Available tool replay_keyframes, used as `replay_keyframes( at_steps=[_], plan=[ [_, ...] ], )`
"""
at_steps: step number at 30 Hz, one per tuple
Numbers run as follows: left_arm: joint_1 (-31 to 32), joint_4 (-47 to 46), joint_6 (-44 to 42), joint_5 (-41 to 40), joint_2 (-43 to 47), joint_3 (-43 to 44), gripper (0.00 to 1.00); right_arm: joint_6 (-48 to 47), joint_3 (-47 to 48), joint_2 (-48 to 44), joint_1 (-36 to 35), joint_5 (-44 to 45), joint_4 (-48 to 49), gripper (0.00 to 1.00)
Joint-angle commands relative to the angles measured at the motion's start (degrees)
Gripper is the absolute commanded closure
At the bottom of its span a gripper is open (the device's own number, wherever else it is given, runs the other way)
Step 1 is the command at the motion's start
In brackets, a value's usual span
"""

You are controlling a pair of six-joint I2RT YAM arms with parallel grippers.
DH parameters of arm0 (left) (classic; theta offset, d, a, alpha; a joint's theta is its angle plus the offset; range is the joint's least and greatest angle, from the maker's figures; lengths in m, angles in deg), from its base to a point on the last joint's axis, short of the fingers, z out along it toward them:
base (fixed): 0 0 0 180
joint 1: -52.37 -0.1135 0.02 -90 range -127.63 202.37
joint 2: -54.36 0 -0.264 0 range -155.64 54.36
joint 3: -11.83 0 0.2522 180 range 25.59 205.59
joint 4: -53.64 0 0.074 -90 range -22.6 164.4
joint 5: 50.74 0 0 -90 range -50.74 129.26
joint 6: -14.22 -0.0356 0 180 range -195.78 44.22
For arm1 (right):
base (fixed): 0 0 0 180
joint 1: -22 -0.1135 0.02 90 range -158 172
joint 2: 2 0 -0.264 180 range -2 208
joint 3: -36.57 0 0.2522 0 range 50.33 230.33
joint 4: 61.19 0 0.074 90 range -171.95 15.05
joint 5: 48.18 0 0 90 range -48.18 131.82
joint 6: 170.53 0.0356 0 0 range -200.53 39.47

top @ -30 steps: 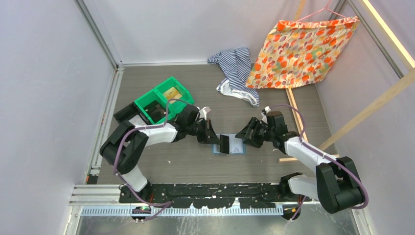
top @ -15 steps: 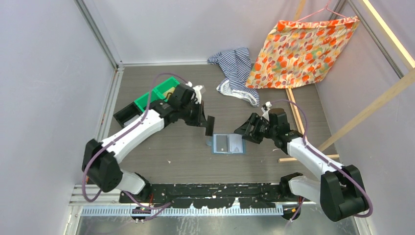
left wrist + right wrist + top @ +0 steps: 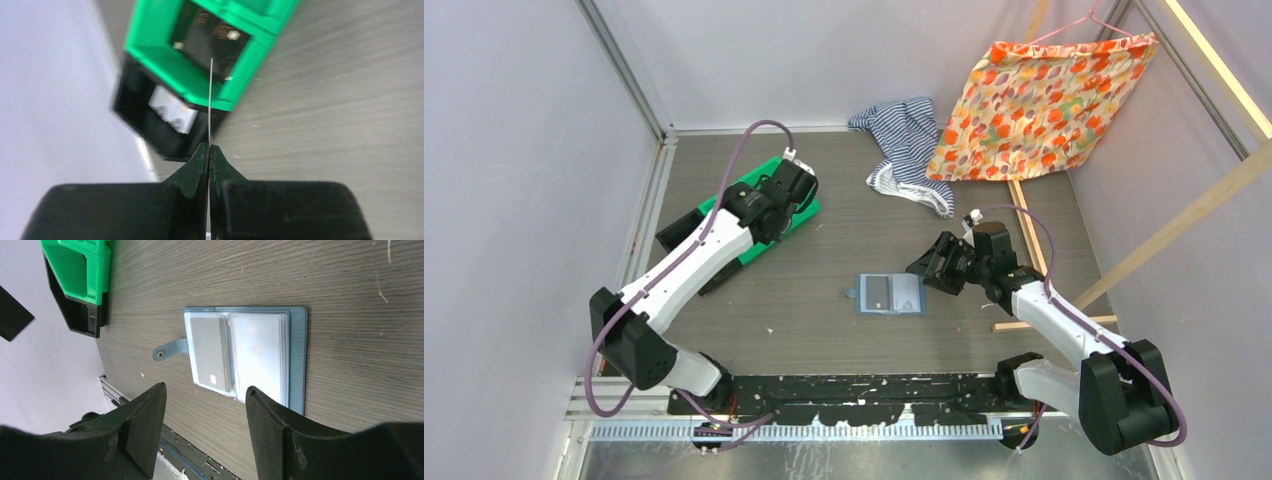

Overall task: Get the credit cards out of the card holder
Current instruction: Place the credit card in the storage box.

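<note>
The slate-blue card holder (image 3: pixel 890 294) lies open and flat on the table, its blue border (image 3: pixel 298 355) showing in the right wrist view. A grey credit card (image 3: pixel 210 352) sits in its left clear sleeve; the right sleeve looks pale. My left gripper (image 3: pixel 209 147) is shut on another credit card (image 3: pixel 210 100), seen edge-on as a thin line, above the green bin (image 3: pixel 175 65). From above, the left gripper (image 3: pixel 766 225) hangs over that bin (image 3: pixel 804 212). My right gripper (image 3: pixel 205 387) is open and holds nothing, just right of the holder (image 3: pixel 927 268).
A black bin (image 3: pixel 682 232) adjoins the green one on its near-left side and holds something pale (image 3: pixel 172 111). A striped cloth (image 3: pixel 904 150) lies at the back, and an orange floral cloth (image 3: pixel 1044 100) hangs from a hanger. A wooden strip (image 3: pixel 1024 230) runs along the right.
My left arm has swung back and left from the card holder to above the green bin, carrying a card. The right gripper has drawn slightly away from the holder.
</note>
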Motion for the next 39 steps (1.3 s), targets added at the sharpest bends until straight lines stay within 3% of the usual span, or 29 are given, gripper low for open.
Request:
replay_keyframes(
  at_steps=[1,4,14,22,39],
  plan=[
    [-0.27,-5.88,-12.82,-20.71,-1.36,-0.62,1.0,0.2,1.27,-1.12,-0.1,0.81,0.3,0.36],
    [-0.63,-17.74,-21.73,-24.52,-1.47,-5.4,1.0,0.3,1.02,-1.21,-0.07,0.86,0.27,0.36],
    [-3.63,-44.01,-38.68,-22.63,-6.1,-15.71,1.0,0.28,0.56,-0.82,-0.11,0.75,0.2,0.36],
    [-6.02,-53.03,-43.05,-22.56,-12.92,-19.41,1.0,0.38,0.43,-0.03,-0.07,0.43,0.65,0.35],
    [-9.94,-55.78,-42.07,-19.44,-21.0,-22.35,1.0,0.66,-0.1,1.06,-0.1,0.42,2.3,0.35]
  ],
)
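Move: The left hand holds the credit card and makes for the storage box's rear compartment, the one with the dark cards, about 9 cm ahead, 5 cm to its left and 14 cm below. The front compartment with the yellow cards is some 16 cm ahead and 2 cm right. The black tray lies about 4 cm ahead and 12 cm left. From the waiting right hand, the rear compartment is roughly 15 cm ahead, 36 cm left and slightly lower. The held card's free end comes up against the divider between the two green compartments, near its left end, as the left hand brings it down into the rear one. The hand first goes forward and left, barely rising, and rolls nearly 40 degrees, left side up, so the fingers swing to point more leftward; then it sinks about 11 cm net, fingers still shut on the card. ##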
